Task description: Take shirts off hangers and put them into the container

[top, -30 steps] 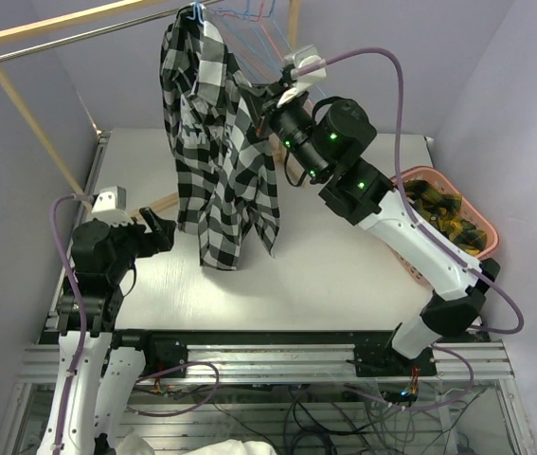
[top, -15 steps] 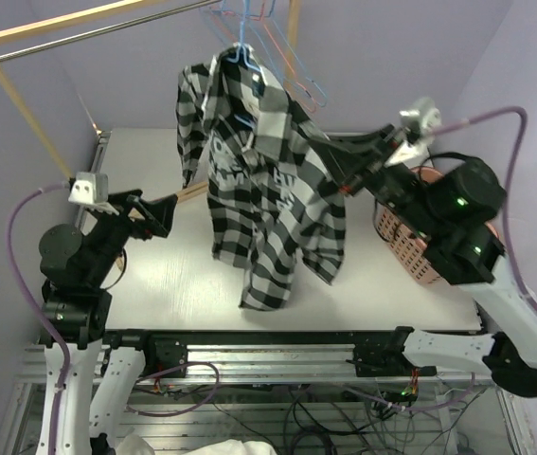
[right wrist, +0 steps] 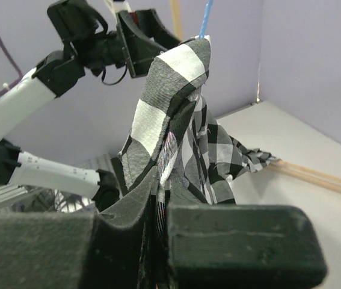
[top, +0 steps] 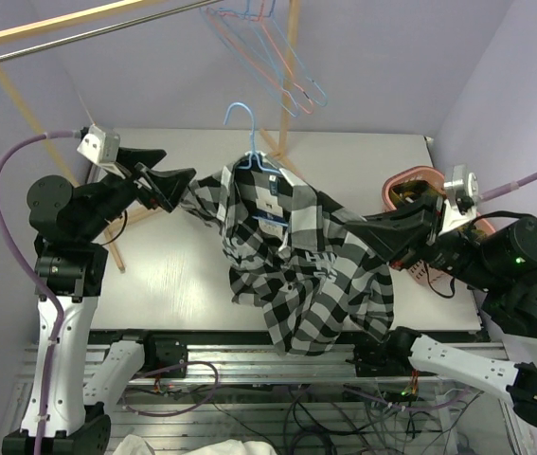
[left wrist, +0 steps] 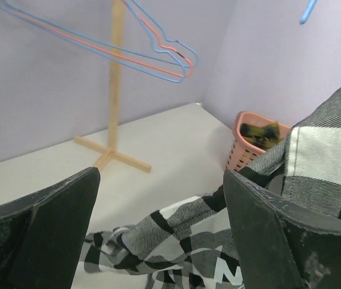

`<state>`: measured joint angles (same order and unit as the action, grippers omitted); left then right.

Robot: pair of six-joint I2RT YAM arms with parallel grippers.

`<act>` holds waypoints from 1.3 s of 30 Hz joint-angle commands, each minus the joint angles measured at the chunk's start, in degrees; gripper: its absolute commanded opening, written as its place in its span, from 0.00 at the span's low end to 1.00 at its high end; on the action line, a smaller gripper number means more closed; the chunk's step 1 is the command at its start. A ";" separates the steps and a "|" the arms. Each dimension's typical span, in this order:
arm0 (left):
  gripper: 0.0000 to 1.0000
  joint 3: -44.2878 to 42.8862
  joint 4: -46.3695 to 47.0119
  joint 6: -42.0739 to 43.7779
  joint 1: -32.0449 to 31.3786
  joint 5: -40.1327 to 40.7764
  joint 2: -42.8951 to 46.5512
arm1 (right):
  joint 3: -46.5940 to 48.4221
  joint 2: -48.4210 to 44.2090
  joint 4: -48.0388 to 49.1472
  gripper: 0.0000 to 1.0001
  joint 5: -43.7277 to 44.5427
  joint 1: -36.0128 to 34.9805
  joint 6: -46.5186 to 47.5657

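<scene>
The black-and-white checked shirt (top: pixel 292 270) is stretched high over the table, with a light blue hanger (top: pixel 249 142) still in its collar and the hook free in the air. My right gripper (top: pixel 353 226) is shut on the shirt's fabric (right wrist: pixel 170 108), pinched between its pads (right wrist: pixel 128 205). My left gripper (top: pixel 175 169) stands wide open beside the shirt's left shoulder, with only cloth (left wrist: pixel 176 241) below its fingers (left wrist: pixel 44 229). The pink container (top: pixel 408 190) sits at the right, partly hidden behind my right arm. Blue and pink empty hangers (top: pixel 277 57) hang on the rail.
The wooden rack with its metal rail (top: pixel 88 33) spans the back; one post (top: pixel 292 66) stands behind the shirt, and its foot (left wrist: pixel 113 158) lies on the table. The container (left wrist: pixel 251 141) holds dark and yellow cloth. Purple walls close in on both sides.
My right arm has swung down and to the right, dragging the shirt and its blue hanger away from the rail. My left arm has risen toward the shirt, jaws spread wide.
</scene>
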<state>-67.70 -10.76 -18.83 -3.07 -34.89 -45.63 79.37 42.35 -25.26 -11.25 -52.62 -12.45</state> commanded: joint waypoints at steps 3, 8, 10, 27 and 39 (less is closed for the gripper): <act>0.95 0.92 8.11 -1.72 -0.44 -12.78 0.67 | -1.14 -4.11 -0.87 0.00 -0.93 -0.20 -1.86; 0.95 5.51 12.79 -4.37 -0.58 -18.13 2.66 | -1.24 -5.15 -1.55 0.00 -0.25 -0.25 -1.95; 0.95 7.06 13.91 -4.91 -0.62 -18.78 3.32 | -1.45 -5.49 -1.21 0.00 -1.07 -0.20 -2.17; 0.95 11.67 24.48 -10.66 -2.80 -27.37 0.76 | -2.33 -6.65 1.00 0.00 -9.20 -0.22 -3.67; 0.95 8.27 4.73 4.46 -5.28 -19.56 3.58 | -2.24 -6.43 -0.26 0.00 -7.78 -0.21 -3.37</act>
<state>-55.88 2.24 -21.43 -7.75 -59.16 -43.40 76.49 36.69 -28.75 -19.99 -52.62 -15.66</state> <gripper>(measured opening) 0.938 0.022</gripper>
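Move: Off to the left hand's right, about 13 cm away and 5 cm ahead, is the neck of the blue hanger inside the checked shirt, some 4 cm higher than the hand. The shirt's near shoulder is about 12 cm right, roughly level ahead and in height; a loose sleeve hangs about 6 cm right, 2 cm ahead and 12 cm below. From the right hand, holding the shirt's other side, the hanger neck lies about 19 cm left, 11 cm ahead and 5 cm above. Swinging clockwise by some 30 degrees, the open left hand comes about 6 cm right and as far back, sinking 4 to 5 cm, so its spread fingers close in on the near shoulder and hanger neck; they stay open, contact not clear. The right hand keeps its shut grip on the shirt and draws it back about 4 cm, turning slightly counter-clockwise, then holds still. ##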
